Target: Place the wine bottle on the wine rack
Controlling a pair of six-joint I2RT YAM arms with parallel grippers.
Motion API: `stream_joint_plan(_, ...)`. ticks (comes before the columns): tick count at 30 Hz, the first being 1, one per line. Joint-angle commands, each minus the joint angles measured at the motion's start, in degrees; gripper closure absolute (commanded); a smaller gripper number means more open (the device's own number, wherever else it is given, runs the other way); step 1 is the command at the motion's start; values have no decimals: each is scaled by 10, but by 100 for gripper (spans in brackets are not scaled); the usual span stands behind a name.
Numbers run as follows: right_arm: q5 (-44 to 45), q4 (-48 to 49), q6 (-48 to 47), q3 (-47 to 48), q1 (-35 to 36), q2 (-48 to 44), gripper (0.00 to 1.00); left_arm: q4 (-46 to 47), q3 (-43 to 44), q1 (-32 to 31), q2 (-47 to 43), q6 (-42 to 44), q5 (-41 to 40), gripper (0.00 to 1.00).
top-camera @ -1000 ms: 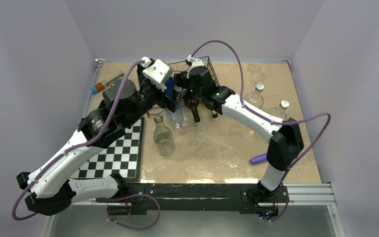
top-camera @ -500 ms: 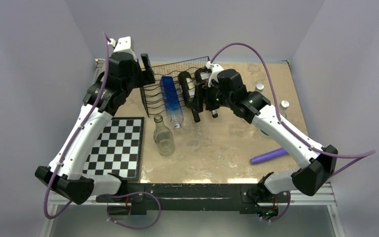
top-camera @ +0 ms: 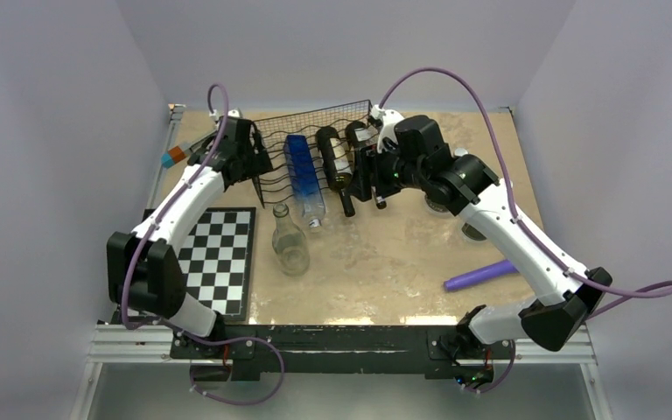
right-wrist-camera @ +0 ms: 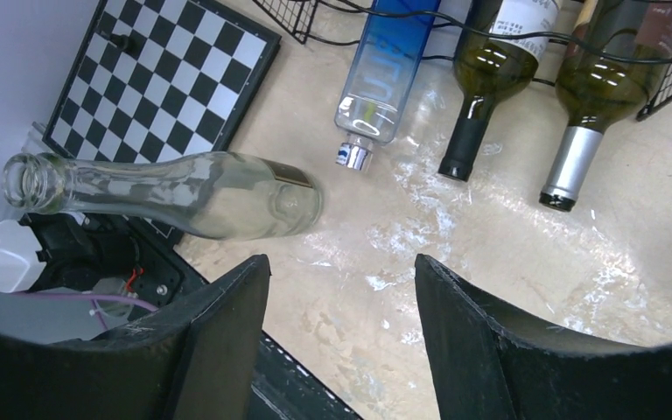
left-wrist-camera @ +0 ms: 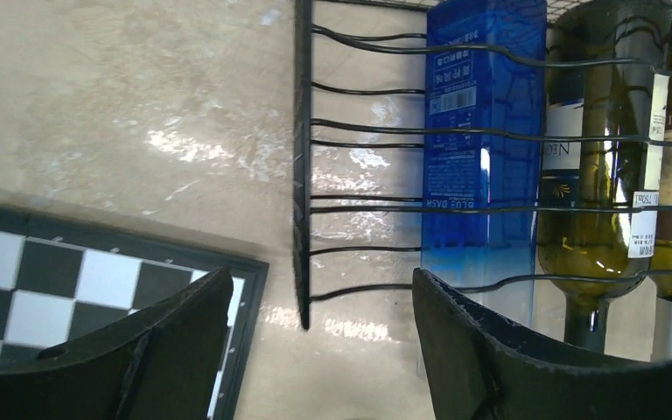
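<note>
The black wire wine rack [top-camera: 315, 131] stands at the back of the table. In it lie a blue bottle [top-camera: 302, 171] and two green wine bottles, necks toward me: one with a black neck [top-camera: 336, 162] and one with a silver neck [right-wrist-camera: 593, 83]. My left gripper [top-camera: 254, 162] hangs open at the rack's left end, with the rack's side panel [left-wrist-camera: 302, 175] showing beyond its empty jaws [left-wrist-camera: 322, 280]. My right gripper [top-camera: 369, 173] is open and empty just in front of the rack's right end, partly covering the silver-necked bottle. From the right wrist, bare tabletop shows between its jaws [right-wrist-camera: 339, 262].
A clear glass bottle [top-camera: 290, 241] stands upright in front of the rack. A chessboard [top-camera: 214, 262] lies at the front left, a purple stick [top-camera: 481, 274] at the front right, a marker [top-camera: 175, 156] at the back left. Glassware [top-camera: 475, 233] sits under the right arm.
Both grippers were over the rack a second ago. The left arm swung left and came down at the rack's left end. The right arm drew off to the right. Both jaws narrowed.
</note>
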Motion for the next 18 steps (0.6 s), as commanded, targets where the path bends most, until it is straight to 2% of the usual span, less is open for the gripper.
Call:
stream_joint_plan(1, 19, -40, -11, 36, 1, -1, 35, 73, 7, 3, 39, 3, 82, 22)
stream_joint_plan(4, 26, -47, -8, 37, 1, -2, 35, 100, 1, 3, 55, -1, 115, 28)
stream_joint_plan(7, 29, -49, -7, 35, 1, 0, 36, 130, -18, 3, 48, -4, 138, 40)
stream_joint_plan(11, 31, -55, -6, 38, 1, 7, 36, 168, -52, 3, 24, -18, 179, 50)
stream_joint_plan(18, 3, -56, -19, 52, 0, 1, 36, 267, -113, -1, -10, -41, 276, 58)
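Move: The left hand hovers over the wine rack's left side panel, whose middle is about 5 cm ahead, straight in line and 6 cm below. The blue bottle in the rack lies some 13 cm to the hand's right and 4 cm ahead; the dark wine bottle about 21 cm right, 5 cm ahead. The clear bottle stands roughly 20 cm back and 9 cm right. From the right hand the panel is some 17 cm ahead, 31 cm left, 18 cm below. The left hand sinks about 4 cm and shifts 2 cm right, half-closing its fingers around the rack's left panel. ##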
